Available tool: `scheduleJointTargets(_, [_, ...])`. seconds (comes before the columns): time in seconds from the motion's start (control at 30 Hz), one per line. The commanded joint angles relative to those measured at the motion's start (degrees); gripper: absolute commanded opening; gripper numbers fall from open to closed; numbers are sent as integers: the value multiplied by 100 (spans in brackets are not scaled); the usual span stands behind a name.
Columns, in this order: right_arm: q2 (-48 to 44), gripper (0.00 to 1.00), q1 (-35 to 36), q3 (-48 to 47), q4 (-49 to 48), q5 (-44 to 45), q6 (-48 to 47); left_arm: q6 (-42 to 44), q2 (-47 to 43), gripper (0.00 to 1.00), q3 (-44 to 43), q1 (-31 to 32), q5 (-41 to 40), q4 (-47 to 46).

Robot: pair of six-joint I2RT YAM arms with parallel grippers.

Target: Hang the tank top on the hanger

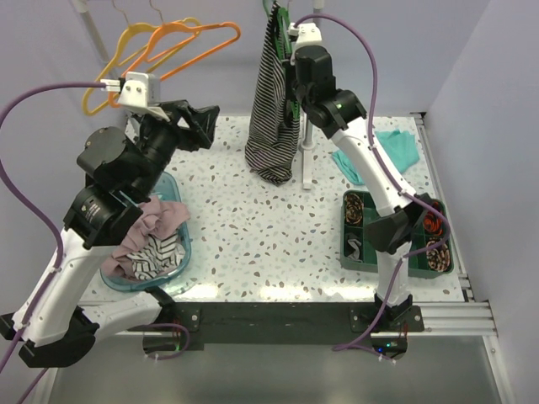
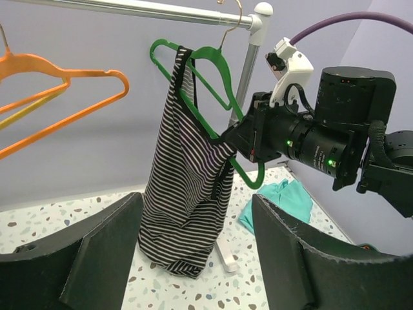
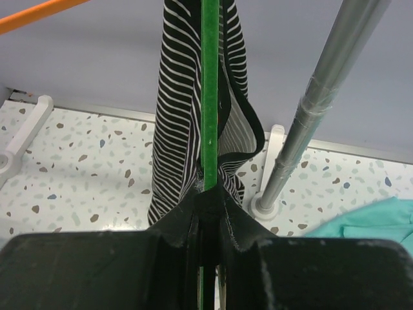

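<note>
The striped tank top (image 2: 186,194) hangs bunched from one arm of the green hanger (image 2: 218,68), one strap looped over its upper end and the hem resting on the table. The hanger tilts steeply, its metal hook over the rail (image 2: 161,10). My right gripper (image 3: 210,190) is shut on the hanger's lower arm (image 3: 208,97), right beside the tank top (image 3: 174,129). My left gripper (image 2: 197,203) stands open and empty, some way in front of the top. From above, the tank top (image 1: 271,118) hangs between the left gripper (image 1: 200,126) and the right gripper (image 1: 295,101).
Orange hangers (image 1: 181,46) and a yellow one hang on the rail to the left. A blue bin (image 1: 178,252) with clothes stands near left. A green compartment tray (image 1: 349,231) sits near right, a teal cloth (image 1: 392,151) behind it. The rack's pole (image 3: 319,103) stands just right of the top.
</note>
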State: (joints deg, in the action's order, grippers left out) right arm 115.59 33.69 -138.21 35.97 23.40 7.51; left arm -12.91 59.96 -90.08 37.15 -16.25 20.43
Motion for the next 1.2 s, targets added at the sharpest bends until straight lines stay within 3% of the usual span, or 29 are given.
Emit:
scheduleJointTargets(0.0, [-107,0,-38,-74,-433,69,75,-45,-46,73,105,-23,69,-232])
scheduleJointTargets(0.73, [-265,2,-38,453,-257,-116,295,-151,-125,74,421,-23,122,-320])
scheduleJointTargets(1.0, [-660,49,-38,479,-116,-458,444,-221,-239,75,816,-23,175,-416])
scheduleJointTargets(1.17, [-1126,64,-29,882,-142,-748,620,-361,-222,76,1150,-23,289,-531])
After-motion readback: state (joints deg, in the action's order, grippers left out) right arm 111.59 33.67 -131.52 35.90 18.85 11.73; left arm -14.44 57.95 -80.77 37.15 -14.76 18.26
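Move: The right gripper holds the near end of the green hanger, with the tank top on it; the rail spot for its hook is about 12 cm ahead, 1 cm left and some 20 cm above. The tank top's middle is roughly 5 cm ahead, 4 cm left and 12 cm below, the rail post 12 cm ahead and 4 cm right, the orange hanger 12 cm ahead and 19 cm left. From the left gripper, the rail spot is about 35 cm ahead and 15 cm right, 9 cm up. Lower the right gripper about 2.5 cm with the near end of the green hanger still pinched, to settle its hook on the rail, then open the fingers to let go and start easing back and slightly up, away from the bar. Meanwhile sink the empty, open left gripper some 5 cm, tipping it slightly down. ##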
